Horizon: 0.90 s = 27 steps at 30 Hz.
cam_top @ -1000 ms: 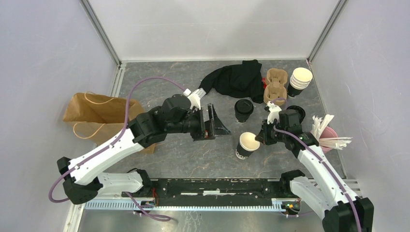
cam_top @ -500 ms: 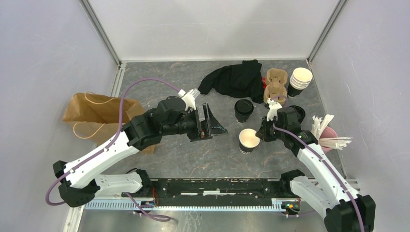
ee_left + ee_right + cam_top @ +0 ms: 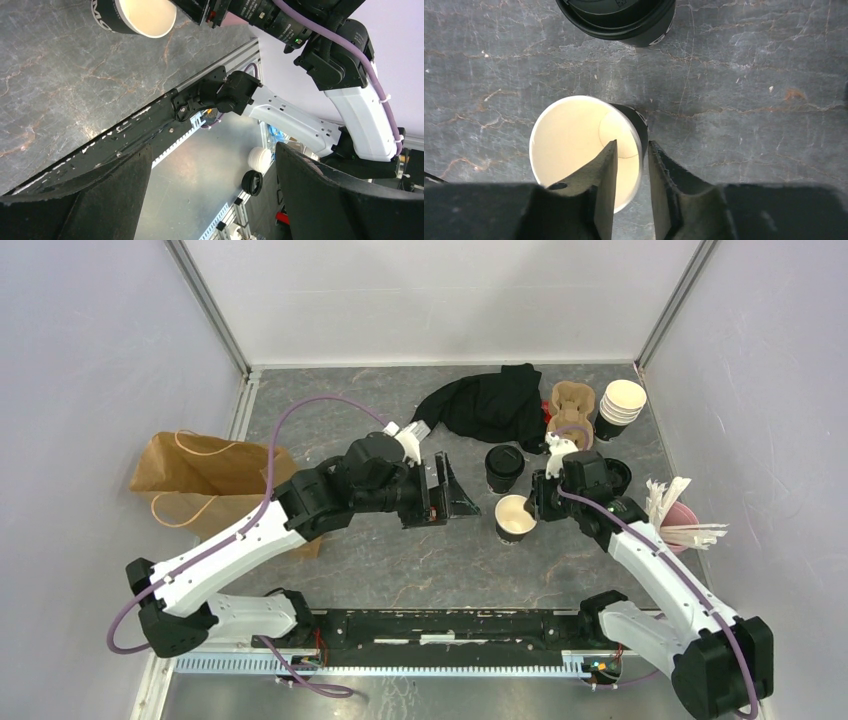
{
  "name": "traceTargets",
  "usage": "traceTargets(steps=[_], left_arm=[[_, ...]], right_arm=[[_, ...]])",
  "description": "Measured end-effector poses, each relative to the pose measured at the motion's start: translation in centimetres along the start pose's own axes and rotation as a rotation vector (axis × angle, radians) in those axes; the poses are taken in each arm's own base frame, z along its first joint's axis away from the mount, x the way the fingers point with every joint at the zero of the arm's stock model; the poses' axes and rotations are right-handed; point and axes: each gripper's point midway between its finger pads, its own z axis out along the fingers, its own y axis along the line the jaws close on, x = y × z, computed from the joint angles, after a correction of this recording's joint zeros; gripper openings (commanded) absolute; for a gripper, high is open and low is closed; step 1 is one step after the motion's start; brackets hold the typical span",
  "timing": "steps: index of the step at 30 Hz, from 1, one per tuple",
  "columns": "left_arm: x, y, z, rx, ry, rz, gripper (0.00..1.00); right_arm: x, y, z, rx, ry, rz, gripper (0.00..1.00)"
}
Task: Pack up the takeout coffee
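One takeout coffee (image 3: pixel 503 466), a black cup with a black sip lid, stands mid-table; its lid fills the top of the right wrist view (image 3: pixel 619 17). Just in front of it stands a lidless black cup with a cream inside (image 3: pixel 515 517) (image 3: pixel 574 145) (image 3: pixel 135 17). My right gripper (image 3: pixel 537 505) (image 3: pixel 631 145) straddles this cup's right rim, one finger inside and one outside. Its jaws stand slightly apart, with a gap on each side of the wall. My left gripper (image 3: pixel 440 490) (image 3: pixel 212 150) hovers wide open and empty to the left of the cups.
A brown paper bag (image 3: pixel 205 475) lies at the left. At the back are a black cloth (image 3: pixel 485 405), a cardboard cup carrier (image 3: pixel 570 415) and a stack of lidless cups (image 3: pixel 620 405). A loose black lid (image 3: pixel 615 472) and a pink holder of stirrers (image 3: pixel 680 520) sit at the right.
My right gripper moved the tilted lidless cup back a little, set it upright near the lidded cup, and parted its jaws. The left arm shifted slightly.
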Motion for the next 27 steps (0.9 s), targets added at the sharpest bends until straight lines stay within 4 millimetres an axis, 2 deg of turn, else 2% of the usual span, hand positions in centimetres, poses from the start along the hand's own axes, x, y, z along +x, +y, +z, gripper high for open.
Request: traceTargets(steps=[6,10,12,14,16,22,24,27], left_arm=[[-0.6,-0.6,0.3,-0.011,0.006,0.051,0.97],[-1.0,-1.1,0.4,-0.018,0.01,0.081,0.97],[-1.1,-1.2,0.4,-0.02,0.008,0.087,0.98],[-1.2,-1.0,0.4,-0.03,0.005,0.095,0.98],[-1.4,-0.7,0.4,-0.043,-0.008,0.102,0.98],[-1.4,0.3,0.0,-0.081,-0.01,0.161,0.98],[-1.8,0.4,0.1,-0.094,-0.007,0.195,0.98],[-3.1,-0.1,0.6,-0.107,-0.009,0.272,0.99]], right_arm=[[-1.3,0.1,-1.0,0.011,-0.009,-0.004,0.64],[-4.5,0.1,-3.3,0.052,-0.072,-0.022,0.75],[-5.9,-0.3,-4.5,0.092,-0.104,-0.037,0.78],[-6.7,-1.4,-5.4,0.154,-0.123,-0.053,0.78],[-6.5,-2.9,-5.6,0.215,-0.105,-0.049,0.77],[-4.2,-10.8,-4.9,0.423,0.034,0.097,0.75],[-3.8,-12.2,-4.7,0.449,0.063,0.134,0.75],[-4.5,-13.5,-4.0,0.466,0.092,0.155,0.73]])
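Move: At the right hand's fingertips is the rim of the white paper cup, its middle about 4 cm left, 2 cm back and 4 cm lower. The loose black lid lies roughly 11 cm ahead, 19 cm right and 8 cm below; the lidded cup stands 10 cm ahead and 7 cm left, the pink bucket some 27 cm right and 2 cm back. From the left hand, the lid is about 23 cm ahead, 37 cm right and 27 cm down. Opening further around the white cup's rim, the right fingers come free upward by about 8 cm, then the hand swings right and sinks some 5 cm towards the loose black lid, ending about 14 cm right and 5 cm forward of its start. The wrist turns clockwise some 25 degrees; the fingers stay wide. The left hand, empty, eases 3 cm forward, tipping down. ##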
